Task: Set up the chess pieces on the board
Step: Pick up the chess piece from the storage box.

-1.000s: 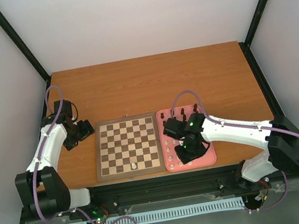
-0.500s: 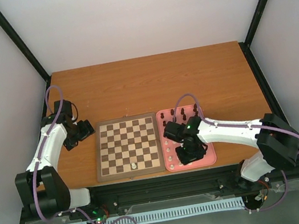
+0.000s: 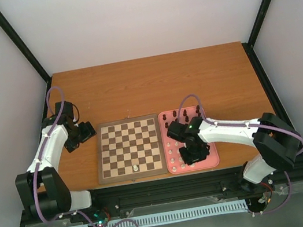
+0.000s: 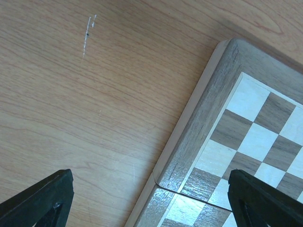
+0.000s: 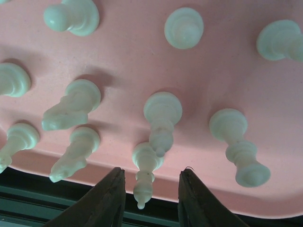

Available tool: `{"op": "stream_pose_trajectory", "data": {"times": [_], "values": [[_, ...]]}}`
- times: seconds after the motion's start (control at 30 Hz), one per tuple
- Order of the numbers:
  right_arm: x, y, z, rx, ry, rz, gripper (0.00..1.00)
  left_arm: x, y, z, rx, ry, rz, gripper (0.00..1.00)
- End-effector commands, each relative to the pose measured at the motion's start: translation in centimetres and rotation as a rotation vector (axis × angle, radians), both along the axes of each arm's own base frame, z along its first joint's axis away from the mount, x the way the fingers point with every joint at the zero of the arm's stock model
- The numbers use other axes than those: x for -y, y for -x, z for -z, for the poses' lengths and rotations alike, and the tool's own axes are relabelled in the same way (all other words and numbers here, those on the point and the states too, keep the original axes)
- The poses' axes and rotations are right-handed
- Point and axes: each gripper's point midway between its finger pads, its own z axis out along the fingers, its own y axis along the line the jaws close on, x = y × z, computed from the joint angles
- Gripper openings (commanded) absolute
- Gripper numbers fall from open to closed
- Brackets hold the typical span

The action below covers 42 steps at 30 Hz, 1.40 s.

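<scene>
The board [image 3: 99,158] lies at the front of the table, left of the middle, with one cream-white chess piece [image 3: 135,167] near its front edge. More chess pieces stand on a pink tray [image 3: 213,159]: dark ones [image 3: 184,112] at the back, white ones at the front. My right gripper [image 3: 193,154] hangs over the tray's front rows. Its fingers [image 5: 111,201] stand on either side of a white piece [image 5: 145,177] with a gap on both sides. My left gripper [image 3: 86,131] is wide open beside the board's far left corner [image 4: 227,94], holding nothing.
The tray [image 5: 123,61] sits flush against the board's right side, with several white pieces [image 5: 163,118] packed close around the one between my fingers. The table's front edge and black rail [image 3: 171,189] run just below the tray.
My right gripper has come down over the tray's front rows and its jaws have narrowed around a white piece. The left arm has not moved.
</scene>
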Motion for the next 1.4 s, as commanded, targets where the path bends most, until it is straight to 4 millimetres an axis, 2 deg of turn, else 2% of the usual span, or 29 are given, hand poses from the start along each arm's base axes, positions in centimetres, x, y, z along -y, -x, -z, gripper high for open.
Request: {"op": "stream_pose_trajectory", "data": {"times": [0.0,0.5,0.73,0.93,1.03,1.17,1.27,1.37], "values": [[-0.5,-0.5,0.1,0.011,-0.008,-0.011,0.30,0.0,-1.1,-0.9,0.036,0.000,0.018,1.00],[-0.6,-0.2,0.7,-0.007,-0.013,-0.012,0.21,0.0,-1.0,-0.6,0.029,0.004,0.020,1.00],[-0.5,-0.2,0.7,-0.008,-0.011,-0.014,0.09,0.0,-0.9,-0.7,0.032,0.001,0.018,1.00],[0.0,-0.1,0.3,-0.001,0.007,-0.017,0.03,0.0,-0.9,-0.9,0.038,0.002,0.020,1.00],[0.3,-0.2,-1.1,0.010,0.022,-0.022,0.03,0.0,-0.8,-1.0,0.038,0.003,0.020,1.00],[-0.1,-0.7,-4.6,0.053,0.029,-0.043,0.03,0.1,-0.9,-1.2,0.045,0.006,0.021,1.00],[-1.5,-1.3,-7.3,0.087,0.005,-0.071,0.03,0.1,-0.9,-1.2,0.046,0.007,0.023,1.00],[-4.0,-1.9,-9.3,0.120,-0.033,-0.128,0.03,0.2,-0.9,-1.1,0.046,0.013,0.022,1.00]]}}
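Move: The white piece I want stands third from the left in the storage box's nearest row, already between my right hand's half-closed fingers: roughly 1 cm left, about level fore and aft, its middle about 1 cm below. Its left neighbour stands about 4 cm to my hand's left; one white piece is some 3 cm ahead and 1 cm left, another 3 cm ahead and 2 cm right. From my left hand the target lies about 36 cm right, 15 cm back and 8 cm lower. I ease my right hand half a centimetre left and down while its fingers close, pinching the white piece. Once they're shut on it I hold briefly, then pull up quickly, about 7 cm, keeping the grip and carrying it left towards the chessboard by 2 to 3 cm and slightly forward. ##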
